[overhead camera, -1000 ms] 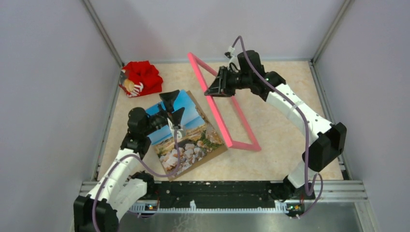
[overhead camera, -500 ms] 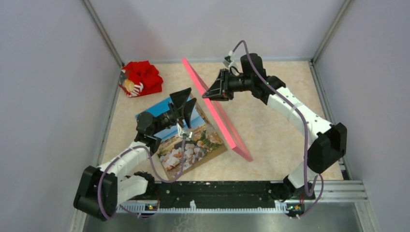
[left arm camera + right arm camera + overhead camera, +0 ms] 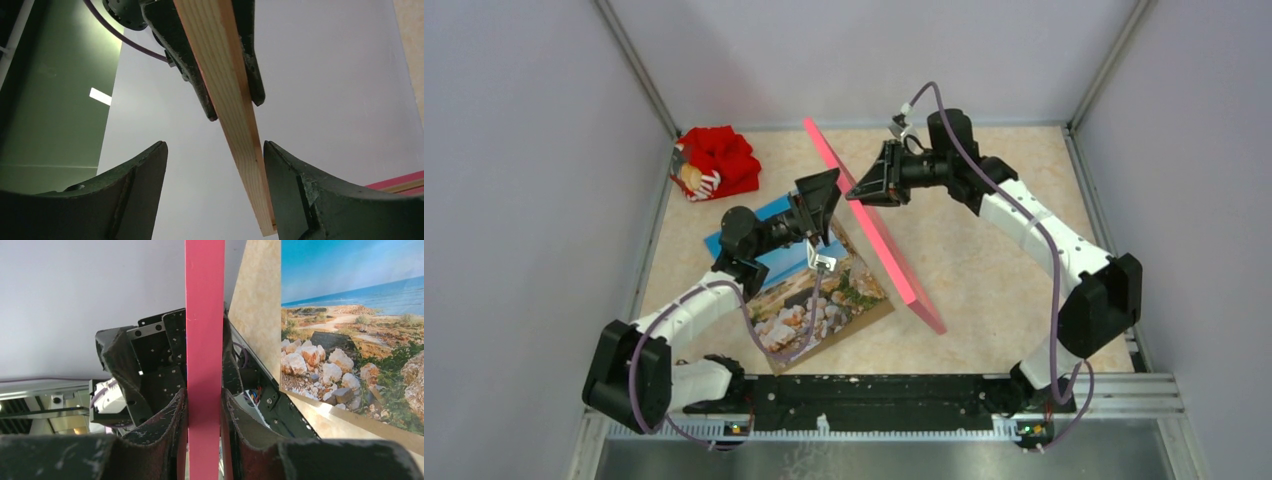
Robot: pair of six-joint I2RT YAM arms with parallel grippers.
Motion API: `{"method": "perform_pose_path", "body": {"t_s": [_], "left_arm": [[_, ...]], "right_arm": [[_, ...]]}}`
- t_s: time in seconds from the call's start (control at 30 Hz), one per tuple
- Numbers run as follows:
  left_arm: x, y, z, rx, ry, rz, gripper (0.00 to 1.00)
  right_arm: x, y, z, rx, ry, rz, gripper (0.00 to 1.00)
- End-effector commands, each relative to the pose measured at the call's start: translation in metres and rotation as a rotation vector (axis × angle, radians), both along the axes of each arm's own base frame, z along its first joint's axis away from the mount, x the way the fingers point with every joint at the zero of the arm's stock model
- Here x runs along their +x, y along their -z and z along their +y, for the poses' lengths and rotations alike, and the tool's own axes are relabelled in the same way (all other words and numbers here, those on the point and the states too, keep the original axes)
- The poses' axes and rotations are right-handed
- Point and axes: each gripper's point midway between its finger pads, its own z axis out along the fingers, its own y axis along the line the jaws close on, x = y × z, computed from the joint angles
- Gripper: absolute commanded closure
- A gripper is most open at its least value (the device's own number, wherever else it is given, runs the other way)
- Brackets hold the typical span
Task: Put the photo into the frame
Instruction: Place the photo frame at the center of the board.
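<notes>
The pink frame [image 3: 894,245] stands on edge, tilted up off the table, and looks like a single bar from above. My right gripper [image 3: 870,188] is shut on its upper rail [image 3: 204,340]. My left gripper [image 3: 824,208] is open at the same rail. In the left wrist view the pale wood back [image 3: 235,100] passes between my fingers, close beside the right finger [image 3: 290,190], with a wide gap to the left one. The photo [image 3: 809,285] lies face up on the table below my left gripper, and shows again in the right wrist view as the photo [image 3: 350,330].
A brown backing board [image 3: 869,318] lies under the photo, showing along its edges. A red cloth lies at the back left. Grey walls close in three sides, and a metal rail [image 3: 874,385] runs along the near edge.
My right gripper has tipped the frame until it stands edge-on. My left arm has reached up and right to the frame's rail, and its jaws have narrowed a little.
</notes>
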Motion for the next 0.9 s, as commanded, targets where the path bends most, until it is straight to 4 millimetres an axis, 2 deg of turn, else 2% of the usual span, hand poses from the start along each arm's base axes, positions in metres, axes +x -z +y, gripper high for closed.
{"method": "perform_pose_path", "body": {"t_s": [0.0, 0.23, 0.3, 0.37, 0.4, 0.53, 0.57, 0.67, 0.77, 0.87], "left_arm": [[0.002, 0.0, -0.01, 0.073, 0.023, -0.067, 0.23], [0.012, -0.004, -0.023, 0.097, 0.04, -0.088, 0.24], [0.015, -0.008, -0.026, 0.094, 0.04, -0.088, 0.3], [0.02, -0.012, -0.027, 0.092, 0.034, -0.086, 0.41], [0.022, -0.014, -0.028, 0.089, 0.032, -0.077, 0.46], [0.024, -0.017, -0.033, 0.096, 0.053, -0.06, 0.76], [0.023, -0.017, -0.036, 0.1, 0.063, -0.057, 0.8], [0.026, -0.016, -0.046, 0.118, 0.083, -0.034, 0.81], [0.034, -0.013, -0.056, 0.139, 0.094, -0.009, 0.8], [0.04, -0.014, -0.068, 0.163, 0.118, -0.008, 0.8]], "right_arm": [[-0.006, -0.021, -0.005, 0.046, -0.015, -0.045, 1.0], [-0.006, -0.018, -0.008, 0.047, -0.025, -0.038, 1.0], [-0.005, -0.017, -0.012, 0.04, -0.014, -0.039, 1.0], [0.0, -0.016, -0.021, 0.026, 0.012, -0.042, 0.98], [0.002, -0.015, -0.025, 0.019, 0.025, -0.045, 0.94], [0.018, -0.014, -0.048, -0.06, 0.106, -0.088, 0.65], [0.022, -0.015, -0.053, -0.088, 0.125, -0.111, 0.55], [0.031, -0.021, -0.073, -0.233, 0.178, -0.243, 0.25], [0.034, -0.028, -0.106, -0.42, 0.251, -0.361, 0.13], [0.019, -0.035, -0.127, -0.509, 0.245, -0.458, 0.07]]}}
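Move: The spot to grip on the frame's upright-held upper bar is about 3 cm ahead of the left gripper and 2 cm to its right, near its own height. The right gripper already holds that bar about 4 cm to the left gripper's right and 1 cm back. The photo lies some 9 cm back and 9 cm left of the left gripper, about 33 cm below. From the right gripper, the grip spot is roughly 4 cm ahead and 2 cm left. Bring the open left gripper forward and right, dipping slightly, until the frame's upper bar is well between its fingers, then close them to pinch the bar just beyond the right gripper. Once it grips, open the right fingers and back them off the bar, about 8 cm right and 4 cm forward, tilting the wrist, while the left carries on right and a little forward. ##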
